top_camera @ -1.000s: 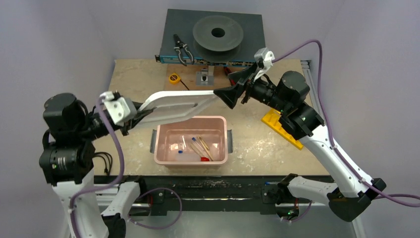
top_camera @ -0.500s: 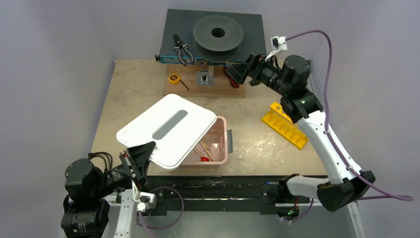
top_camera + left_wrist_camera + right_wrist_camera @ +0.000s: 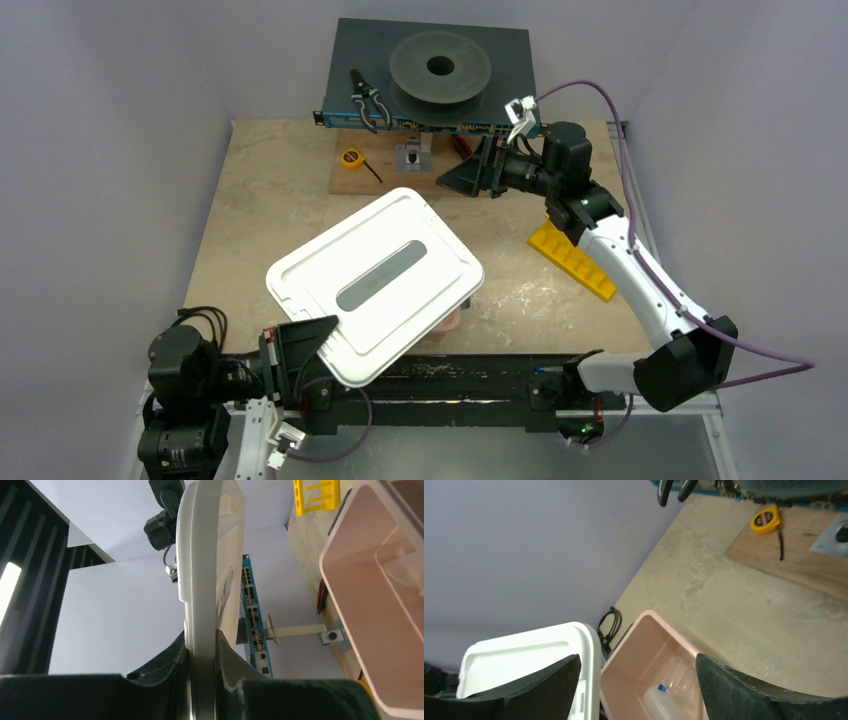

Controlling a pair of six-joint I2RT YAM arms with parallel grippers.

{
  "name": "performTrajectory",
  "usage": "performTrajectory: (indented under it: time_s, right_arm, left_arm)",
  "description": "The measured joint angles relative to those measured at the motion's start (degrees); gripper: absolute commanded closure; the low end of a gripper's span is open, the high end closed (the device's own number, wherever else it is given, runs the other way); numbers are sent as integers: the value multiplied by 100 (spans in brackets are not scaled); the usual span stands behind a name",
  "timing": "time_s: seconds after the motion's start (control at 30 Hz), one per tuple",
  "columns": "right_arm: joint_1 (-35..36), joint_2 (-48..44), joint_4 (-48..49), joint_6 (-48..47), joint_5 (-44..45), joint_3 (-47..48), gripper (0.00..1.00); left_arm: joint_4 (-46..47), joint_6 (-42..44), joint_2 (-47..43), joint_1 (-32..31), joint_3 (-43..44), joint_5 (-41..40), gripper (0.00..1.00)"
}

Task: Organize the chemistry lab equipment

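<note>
My left gripper (image 3: 318, 346) is shut on the middle of a short side of the white lid (image 3: 377, 282) at the table's near edge. The lid's edge is clamped between its fingers (image 3: 172, 652). The lid (image 3: 205, 575) hangs tilted above the pink bin (image 3: 456, 320) and hides most of it from above. In the right wrist view the bin (image 3: 639, 640) stands uncovered beside the lid (image 3: 519, 660). It holds a translucent squeeze bottle (image 3: 663, 704) and a blue-capped tube (image 3: 662, 687). My right gripper (image 3: 450, 183) is open and empty, over the back of the table. The wooden sticks and dish are hidden.
A yellow rack (image 3: 572, 258) lies at the right. At the back are a wooden board (image 3: 345, 182), a yellow tape measure (image 3: 351, 158), pliers (image 3: 366, 100) and a dark box with a spool (image 3: 440, 65). Black cables (image 3: 203, 321) lie by the left near corner.
The left arm has dropped to the near edge and swung the lid down from behind the bin to over it. The right gripper has come down a little.
</note>
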Motion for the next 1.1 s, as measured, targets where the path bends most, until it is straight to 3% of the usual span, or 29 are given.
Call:
performTrajectory:
  time_s: [0.17,0.43,0.83,0.93,1.1]
  right_arm:
    - [0,35,501,413,-717,-472,15]
    - [0,55,1152,890,-1456,-741,17]
    - [37,66,1781,1432,-1827,-1408,25]
    - [173,74,2253,1829,-1895,-1589,34]
    - [422,138,3226,2555,-2002,-1751,63]
  left_arm:
    - [-385,138,208,0,4,269,100]
    - [-133,181,245,0,-278,334,100]
    - [581,181,343,0,-527,302,100]
    - [675,181,350,0,-643,299,100]
    - [772,181,391,0,-732,306,100]
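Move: The lid's free far-right edge, the spot for the right fingers, lies about 10 cm back and 3 cm left of the right hand, some 2 cm below. Under the lid, the pink tub's middle is roughly 9 cm back and 14 cm left of the right hand, 30 cm below; the yellow rack is about 26 cm to its right, nearly level with it and 34 cm below. From the left hand, that edge is some 18 cm ahead and 22 cm right, near its height. The left fingers keep their pinch on the lid's near-left side and carry it about 3.5 cm forward. The right hand comes back some 7 cm, with 4 cm to the left and a little down, turning roughly 25 degrees counter-clockwise and rolling its left side up, until its open fingers straddle the lid's free edge; near the end they close to about half, contact not clearly visible. ##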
